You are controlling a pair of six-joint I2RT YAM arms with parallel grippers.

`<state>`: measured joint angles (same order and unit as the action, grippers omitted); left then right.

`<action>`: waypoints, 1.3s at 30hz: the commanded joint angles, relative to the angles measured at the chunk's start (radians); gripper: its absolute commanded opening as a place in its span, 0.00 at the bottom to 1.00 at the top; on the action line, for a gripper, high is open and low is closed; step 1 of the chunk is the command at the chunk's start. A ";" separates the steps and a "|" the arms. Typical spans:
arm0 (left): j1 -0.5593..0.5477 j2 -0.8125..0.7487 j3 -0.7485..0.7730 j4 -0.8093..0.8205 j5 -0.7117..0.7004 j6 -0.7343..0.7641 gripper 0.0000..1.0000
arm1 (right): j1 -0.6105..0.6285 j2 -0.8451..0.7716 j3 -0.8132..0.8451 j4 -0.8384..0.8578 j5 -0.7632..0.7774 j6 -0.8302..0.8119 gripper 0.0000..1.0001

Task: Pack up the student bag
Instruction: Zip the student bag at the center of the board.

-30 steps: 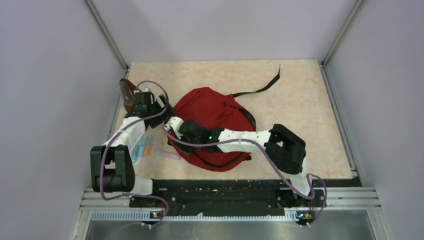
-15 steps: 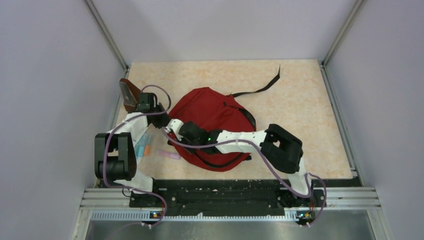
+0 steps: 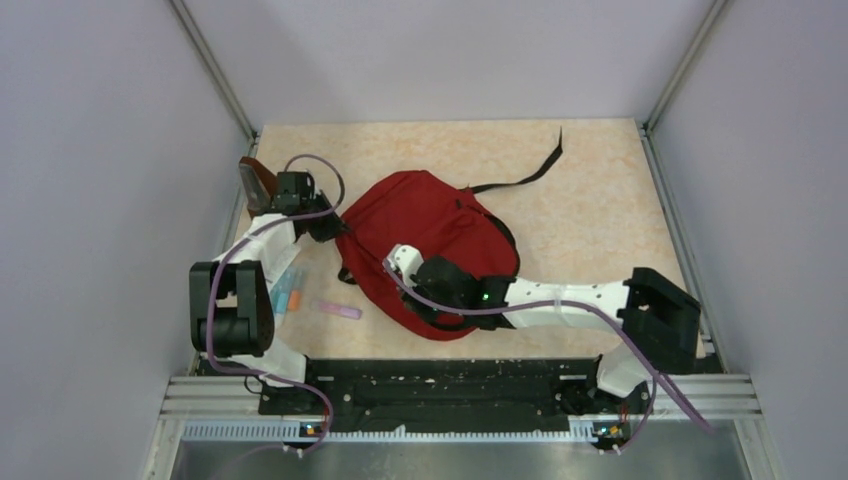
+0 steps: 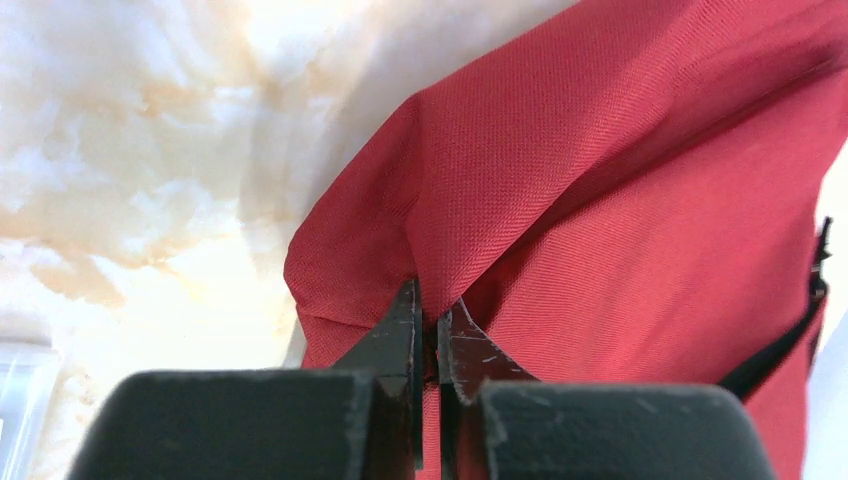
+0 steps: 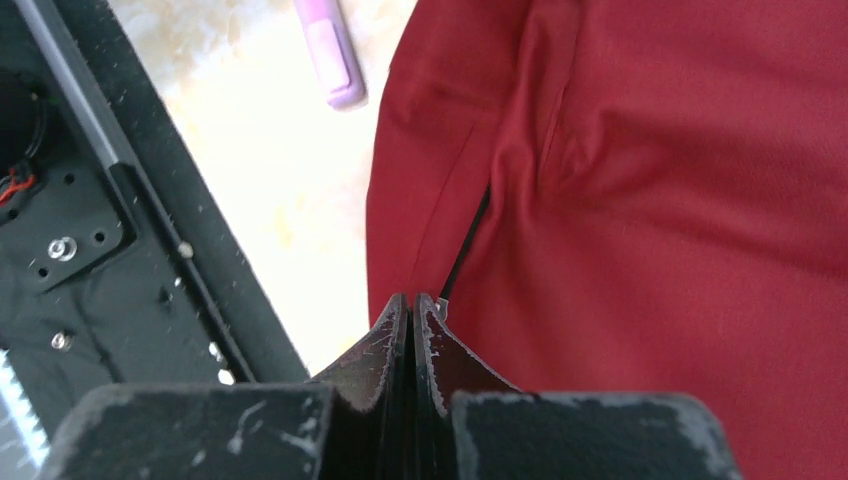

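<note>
The student bag (image 3: pixel 430 225), dark red with black straps, lies flat in the middle of the table. My left gripper (image 3: pixel 328 226) sits at its left edge, shut on a raised fold of the red fabric (image 4: pixel 440 250). My right gripper (image 3: pixel 425 300) hangs over the bag's near-left part, jaws shut flush. Its tips (image 5: pixel 412 305) touch the black zipper line (image 5: pixel 465 250) near the bag's edge (image 5: pixel 400 200). A small metal pull (image 5: pixel 441 308) shows just beside the right fingertip. Whether the pull is pinched does not show.
A pink pen (image 3: pixel 337 310) lies on the table left of the bag, also seen as the pen (image 5: pixel 330 50). A clear case (image 3: pixel 285 288) with coloured items lies by the left arm. A brown pouch (image 3: pixel 255 185) stands at the far left. A black strap (image 3: pixel 525 178) trails far right. The black base rail (image 5: pixel 120 180) runs close by.
My left gripper has closed on the bag's left edge. My right arm has drawn back to the right, its shut gripper travelling over the bag. The bag has shifted slightly to the right.
</note>
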<state>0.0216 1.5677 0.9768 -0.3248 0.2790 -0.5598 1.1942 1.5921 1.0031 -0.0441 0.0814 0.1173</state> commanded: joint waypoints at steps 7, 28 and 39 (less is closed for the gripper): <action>0.003 0.120 0.232 0.223 -0.018 -0.088 0.00 | 0.022 -0.222 -0.203 -0.039 0.045 0.202 0.00; -0.177 -0.086 0.146 0.280 -0.396 0.065 0.67 | 0.029 -0.296 -0.259 -0.004 0.168 0.277 0.00; -0.498 -0.541 -0.262 0.127 -0.494 -0.184 0.67 | 0.029 -0.251 -0.238 0.070 0.174 0.281 0.00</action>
<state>-0.3901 1.1076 0.8204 -0.1257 -0.1604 -0.6220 1.2045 1.3266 0.7441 -0.0299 0.2356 0.3904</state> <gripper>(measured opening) 0.674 0.005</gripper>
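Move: My left hand already pinches the bag's left corner; the bag's far edge lies some 13 cm ahead and 13 cm right of it, the black buckle about 9 cm back, straight behind. My right hand already holds the zip pull; the bag's near edge, where the zip bends round, is roughly 8 cm right, 6 cm back and somewhat lower, and the purple highlighter lies 15 cm to its left, level with it, on the board. I drag the pinched corner forward about 13 cm with my left hand, then open the fingers to let go, lift away and swing back and to the right over the bag. Meanwhile my right hand keeps its pinch on the zip pull and draws it some 7 cm right and slightly back along the zip towards the near edge, turning about 15 degrees clockwise, then stays there almost still. ##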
